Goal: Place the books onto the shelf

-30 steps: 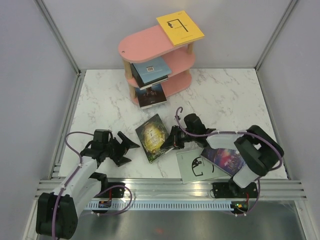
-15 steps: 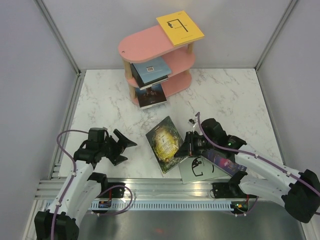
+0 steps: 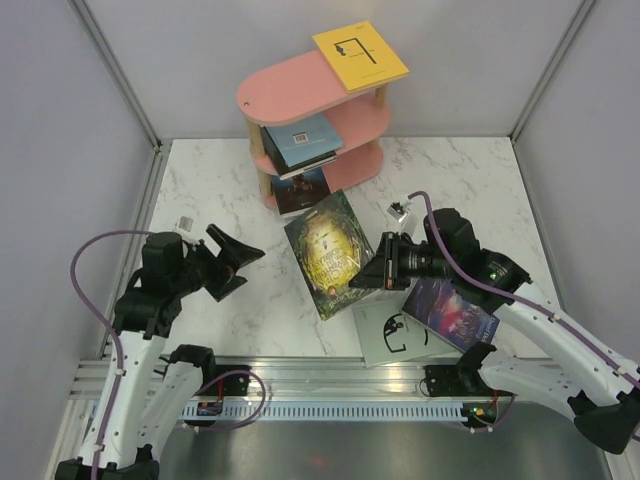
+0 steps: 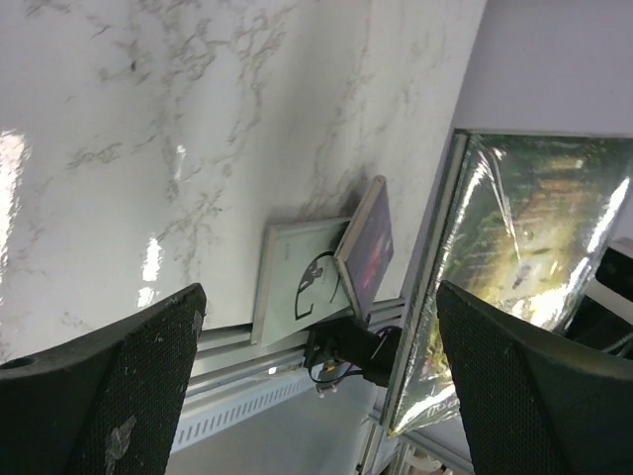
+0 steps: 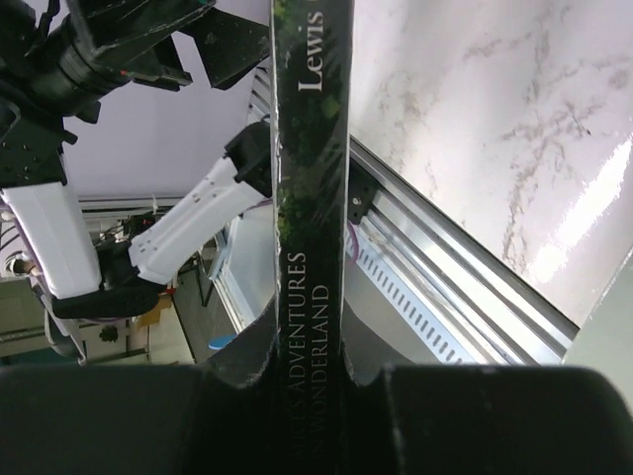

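Note:
The pink three-tier shelf (image 3: 300, 90) stands at the back of the table. It carries a yellow book (image 3: 360, 57) on top, a blue book (image 3: 300, 140) on the middle board and a dark book (image 3: 302, 192) on the bottom board. My right gripper (image 3: 372, 272) is shut on the right edge of a dark green-gold book (image 3: 330, 252), held tilted above the table; its spine (image 5: 312, 247) runs between the jaws (image 5: 312, 396). A pale grey book (image 3: 392, 335) and a purple galaxy book (image 3: 450, 312) lie at the front. My left gripper (image 3: 235, 258) hangs open, left of the held book.
White marble table (image 3: 450, 190) with grey walls on three sides and a metal rail (image 3: 330, 375) along the front edge. In the left wrist view the pale grey book (image 4: 297, 282), the purple book (image 4: 368, 247) and the held book (image 4: 514, 267) show between the fingers (image 4: 119, 386).
My right gripper has lifted the green-gold book off the table and carried it back toward the shelf. My left arm has risen and drawn back to the left, still open.

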Controlling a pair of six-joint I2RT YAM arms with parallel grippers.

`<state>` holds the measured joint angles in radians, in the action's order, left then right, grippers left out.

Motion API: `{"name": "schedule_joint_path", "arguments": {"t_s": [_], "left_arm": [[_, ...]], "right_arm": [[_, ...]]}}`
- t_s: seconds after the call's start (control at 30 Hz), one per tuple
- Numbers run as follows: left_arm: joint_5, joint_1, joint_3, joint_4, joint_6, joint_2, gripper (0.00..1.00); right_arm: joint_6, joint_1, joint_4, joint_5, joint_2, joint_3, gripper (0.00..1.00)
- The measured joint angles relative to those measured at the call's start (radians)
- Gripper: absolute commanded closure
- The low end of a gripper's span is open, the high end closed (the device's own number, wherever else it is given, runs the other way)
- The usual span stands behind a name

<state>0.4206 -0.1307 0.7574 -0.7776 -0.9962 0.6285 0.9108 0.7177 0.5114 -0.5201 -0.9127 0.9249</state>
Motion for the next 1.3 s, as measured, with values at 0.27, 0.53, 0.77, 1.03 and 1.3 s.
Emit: {"name": "schedule_joint_path", "arguments": {"t_s": [0.27,0.53,0.77,1.03,1.3], "left_arm": [[0.068,0.0,0.227,0.06,0.022,0.041,0.0],[0.201,0.0,0.183,0.295,-0.04,-0.005,0.0],[0.221,0.0,0.028,0.596,-0.226,-0.081,0.0],[0.219,0.0,0.003,0.787,-0.326,-0.009,0.0],[0.217,0.0,0.051,0.859,-0.346,0.085,0.43]], "right_arm": [[-0.04,0.0,0.05,0.007,-0.211,0.32,1.0],[-0.006,0.0,0.024,-0.016,-0.329,0.486,1.0],[0.166,0.0,-0.195,-0.085,-0.313,0.421,1.0],[0.296,0.022,-0.343,-0.148,-0.308,0.343,1.0],[0.343,0.074,-0.426,-0.166,-0.312,0.335,1.0]]}}
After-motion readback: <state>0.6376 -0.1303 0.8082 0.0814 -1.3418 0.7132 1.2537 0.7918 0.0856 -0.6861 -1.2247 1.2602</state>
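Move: The right hand pinches the green Alice book by its edge, the book's middle about 10 cm left, 3 cm ahead and 4 cm below; the open left hand goes for its far edge, with that middle some 20 cm to the right, 2 cm ahead and about level. From the right hand, the pink shelf's middle is roughly 37 cm ahead, 13 cm left and 8 cm lower, while the white book lies 3 cm back, 8 cm right and 25 cm below. Keeping its pinch on the Alice book, the right hand lifts it about 15 cm and carries it some 9 cm left towards the left gripper, swinging forward and then partly back while rolling about 25 degrees so the free side tips up. The left hand rises some 18 cm, almost straight up at first and edging right, tilts its fingers up towards level, then eases about 4 cm forward to bring its open fingers around the book's left edge, and starts closing only at the very end. ##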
